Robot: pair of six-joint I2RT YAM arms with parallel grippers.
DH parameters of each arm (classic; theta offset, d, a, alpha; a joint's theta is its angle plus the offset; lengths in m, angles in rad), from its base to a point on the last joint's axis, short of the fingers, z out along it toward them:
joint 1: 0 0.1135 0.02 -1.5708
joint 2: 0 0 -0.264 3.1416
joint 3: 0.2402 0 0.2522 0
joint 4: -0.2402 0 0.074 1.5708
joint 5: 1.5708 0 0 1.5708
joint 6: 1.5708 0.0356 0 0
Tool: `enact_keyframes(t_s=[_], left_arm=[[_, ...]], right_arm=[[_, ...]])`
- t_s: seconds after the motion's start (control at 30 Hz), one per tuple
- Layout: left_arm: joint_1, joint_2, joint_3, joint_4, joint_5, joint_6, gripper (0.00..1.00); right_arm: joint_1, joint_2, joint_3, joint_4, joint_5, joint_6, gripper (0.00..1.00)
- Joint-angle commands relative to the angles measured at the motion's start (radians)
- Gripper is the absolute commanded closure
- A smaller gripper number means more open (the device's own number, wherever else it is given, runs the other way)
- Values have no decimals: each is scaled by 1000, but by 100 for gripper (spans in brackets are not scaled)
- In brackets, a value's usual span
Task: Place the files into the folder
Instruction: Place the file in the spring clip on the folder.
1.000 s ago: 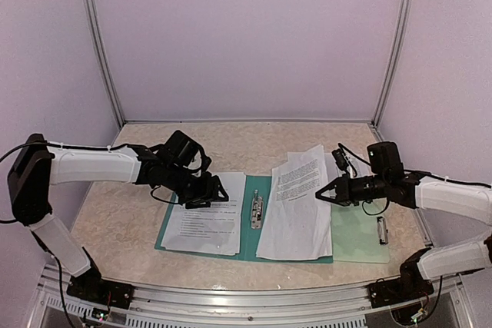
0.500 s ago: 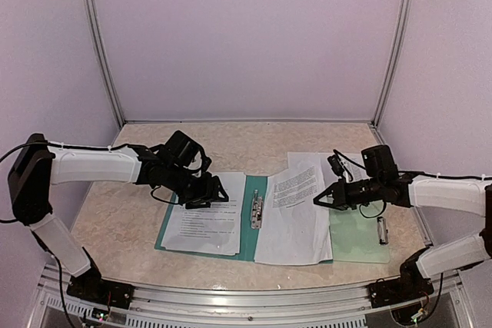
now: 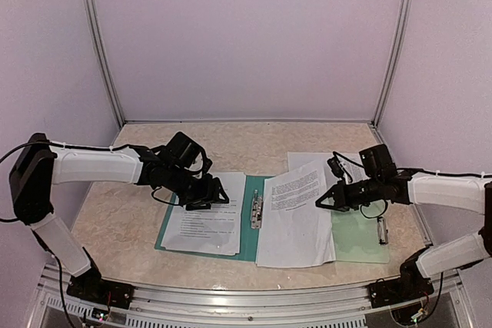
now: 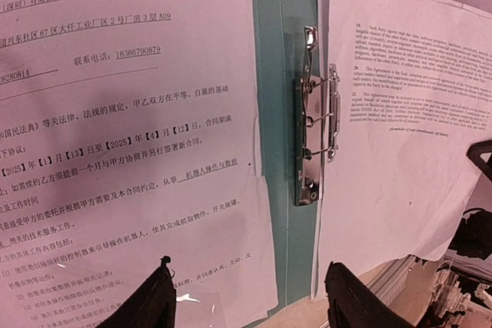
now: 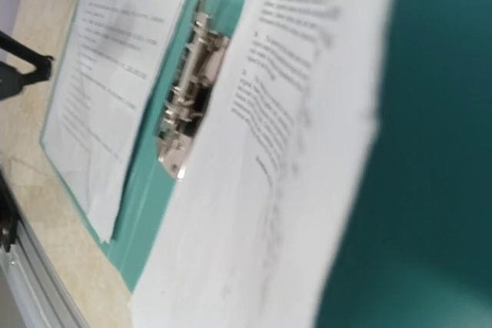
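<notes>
The teal folder (image 3: 250,245) lies open on the table, with a metal clip (image 3: 256,209) at its spine. One printed file sheet (image 3: 204,224) rests on its left half. My left gripper (image 3: 209,194) hovers open over that sheet, and in the left wrist view its fingertips (image 4: 163,291) straddle the sheet's corner and the folder spine (image 4: 280,74). My right gripper (image 3: 321,203) is shut on the right edge of a second sheet (image 3: 296,217), which lies over the folder's right half. That sheet (image 5: 292,151) crosses the middle of the right wrist view and hides the fingers.
A pale mint-green clipboard (image 3: 360,237) with a small metal clip (image 3: 381,230) lies right of the folder, under the right arm. Another white sheet (image 3: 306,160) pokes out behind the held one. Purple walls enclose the table and a metal rail runs along the near edge.
The right gripper has lowered the held sheet from a raised tilt to nearly flat over the folder's right half. The left arm has not moved.
</notes>
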Motion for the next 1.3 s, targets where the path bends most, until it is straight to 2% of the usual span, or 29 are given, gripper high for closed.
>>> enact_keyframes(t_s=[0.0,0.23,0.5,1.27], left_arm=[[-7,20,33,-17,6,6,36],[-14,27,46,-19,5,6,36],[-19,34,57,-20,4,6,36],[-21,42,55,-28,-4,4,36]], right_arm=[[-10,-76,63,-79,14,-36,100],[-11,-140,100,-128,-5,-18,100],[-9,-185,72,-50,-72,68,100],[2,-164,-27,138,-165,131,100]])
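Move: The right hand has the file pinched; the spring clip lies about 18 cm to its left, 2 cm ahead and 9 cm below. The filed papers are about 34 cm left of this hand and level with it, the clipboard roughly 11 cm right and 7 cm back, both about 10 cm below. From the left hand, the clip is about 10 cm right, 1 cm ahead and 8 cm below. Keeping the file pinched, the right hand lifts it about 7 cm, rolling some 10 degrees, its left side upward. ##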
